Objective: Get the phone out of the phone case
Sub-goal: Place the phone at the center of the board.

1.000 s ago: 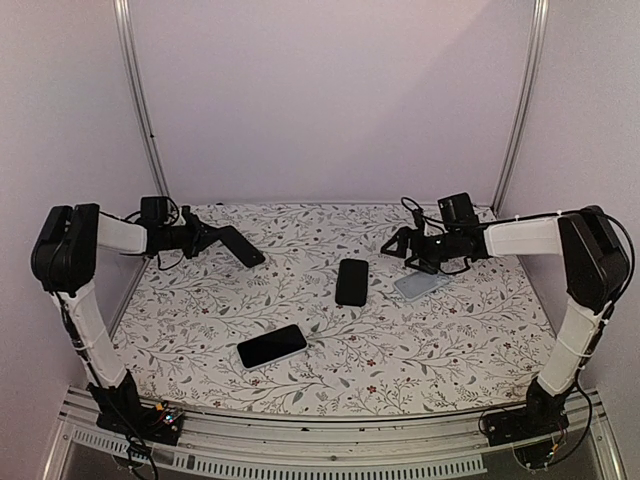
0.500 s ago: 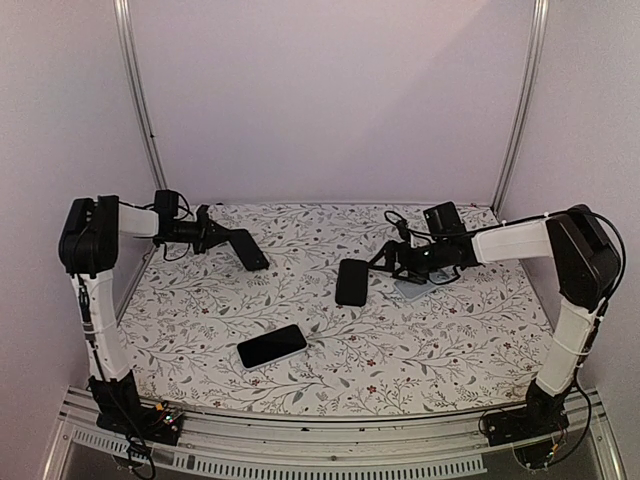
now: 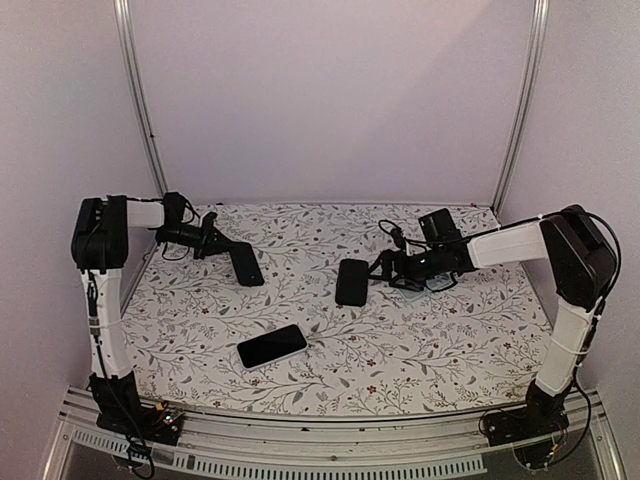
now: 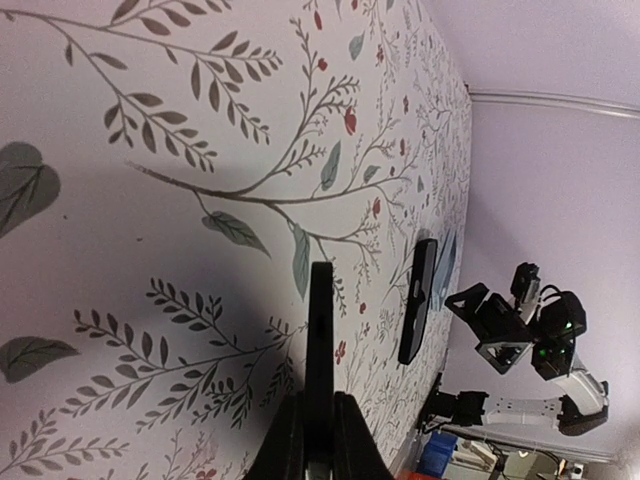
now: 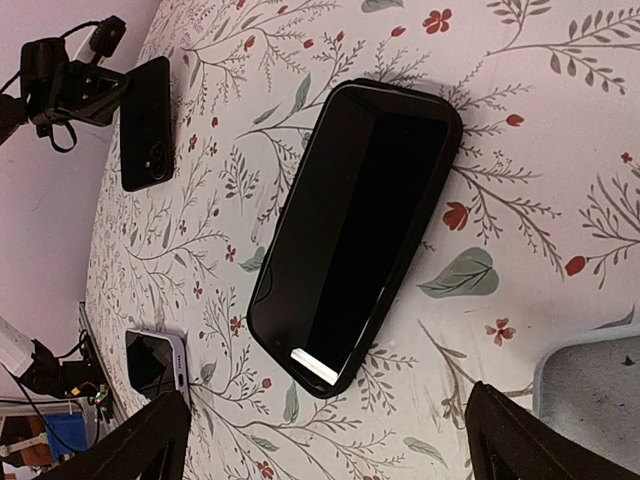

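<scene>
A black phone case point(image 3: 352, 281) lies flat mid-table, and a dark glossy phone face point(image 5: 355, 230) fills its rim. My right gripper point(image 3: 383, 268) hovers just to its right, low over the cloth and open, with both fingers wide apart and nothing between them point(image 5: 335, 450). The case's near end lies just ahead of them. At far left, my left gripper point(image 3: 215, 243) is shut on a thin flat black slab point(image 3: 245, 265). The left wrist view shows the slab edge-on point(image 4: 320, 340), close above the cloth. Whether the slab is a phone or a case I cannot tell.
A second phone point(image 3: 272, 346) with a pale edge lies screen-up near the front, and its corner shows in the right wrist view point(image 5: 155, 360). A grey translucent case point(image 5: 590, 390) lies just right of my right gripper. Side walls and metal posts point(image 3: 140, 110) border the floral table point(image 3: 450, 340).
My right gripper has moved a little lower and closer to the black cased phone. The left arm has drawn in, and the slab has tipped lower toward the table.
</scene>
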Controlling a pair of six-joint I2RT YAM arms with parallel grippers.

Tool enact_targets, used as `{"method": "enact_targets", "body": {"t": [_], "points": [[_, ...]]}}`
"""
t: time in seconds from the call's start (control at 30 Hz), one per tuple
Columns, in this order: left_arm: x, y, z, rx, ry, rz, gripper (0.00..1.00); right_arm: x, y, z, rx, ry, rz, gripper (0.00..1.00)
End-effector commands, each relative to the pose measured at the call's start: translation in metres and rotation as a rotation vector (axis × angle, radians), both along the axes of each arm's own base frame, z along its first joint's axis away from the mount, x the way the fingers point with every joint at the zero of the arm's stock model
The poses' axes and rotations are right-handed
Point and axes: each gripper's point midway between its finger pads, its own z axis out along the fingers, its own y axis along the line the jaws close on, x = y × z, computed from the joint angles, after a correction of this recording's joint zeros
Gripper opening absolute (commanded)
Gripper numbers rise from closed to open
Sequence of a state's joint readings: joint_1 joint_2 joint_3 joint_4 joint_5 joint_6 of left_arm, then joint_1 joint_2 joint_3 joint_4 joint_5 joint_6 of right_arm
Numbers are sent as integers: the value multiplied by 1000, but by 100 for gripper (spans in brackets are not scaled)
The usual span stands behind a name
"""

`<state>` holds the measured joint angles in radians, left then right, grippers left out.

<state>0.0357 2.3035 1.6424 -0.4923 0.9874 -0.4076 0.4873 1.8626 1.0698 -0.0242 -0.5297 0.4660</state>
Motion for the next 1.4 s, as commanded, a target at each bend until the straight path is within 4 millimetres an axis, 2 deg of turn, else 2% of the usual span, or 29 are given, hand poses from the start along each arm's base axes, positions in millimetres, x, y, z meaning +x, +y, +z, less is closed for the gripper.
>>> {"method": "enact_targets", "body": {"t": [0.0, 0.17, 0.33, 0.6, 0.7, 0.73, 0.9, 1.0, 1.13, 1.37], "points": [[-11, -1, -8, 26, 0, -81, 2, -10, 10, -16, -14, 16, 45, 99], [-8, 3, -17, 78, 10, -84, 12, -16, 9, -26, -38, 37, 39, 99], [1, 9, -15, 143, -8, -72, 27, -21, 1, -33, -68, 47, 17, 99], [21, 4, -20, 211, -19, -79, 27, -22, -16, -35, -128, 33, -44, 99], [31, 9, -21, 255, -23, -62, 28, -18, -24, -36, -142, 29, -72, 99], [32, 1, -18, 271, -36, -73, 29, -16, -28, -36, -145, 29, -83, 99], [45, 2, 10, 356, -109, -41, 39, -8, -51, -36, -165, 32, -148, 99], [45, 0, 29, 389, -150, -28, 42, -6, -64, -34, -183, 31, -177, 99], [37, -14, 53, 411, -217, -25, 47, -7, -82, -36, -221, 35, -214, 99], [11, -47, 85, 380, -297, -29, 51, -7, -126, -43, -276, 70, -327, 99]]}}
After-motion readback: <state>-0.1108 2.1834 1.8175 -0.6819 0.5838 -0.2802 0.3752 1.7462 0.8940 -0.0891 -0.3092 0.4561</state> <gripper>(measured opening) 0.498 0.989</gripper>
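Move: The phone is already in the left hand's nearly shut fingers, by its far left corner. Its middle lies about 6 cm back, 5 cm to the right and 2 cm below, just over the board. The white-edged phone is some 29 cm back and 15 cm right; the black phone is 10 cm back and 32 cm right. From the right hand, the empty case is roughly 9 cm right, 2 cm ahead and 5 cm below, the black phone 7 cm left and 1 cm ahead. The left hand lowers the phone's held end about 2 cm onto the board and opens to let go, slides some 4 cm forward off the edge, then rises about 7 cm, easing back and right, fingers tipping some 25 degrees steeper. The wide-open right hand sinks 3 cm, then sweeps about 9 cm right, away from the black phone, seeming to drag the case with a fingertip at its edge. ##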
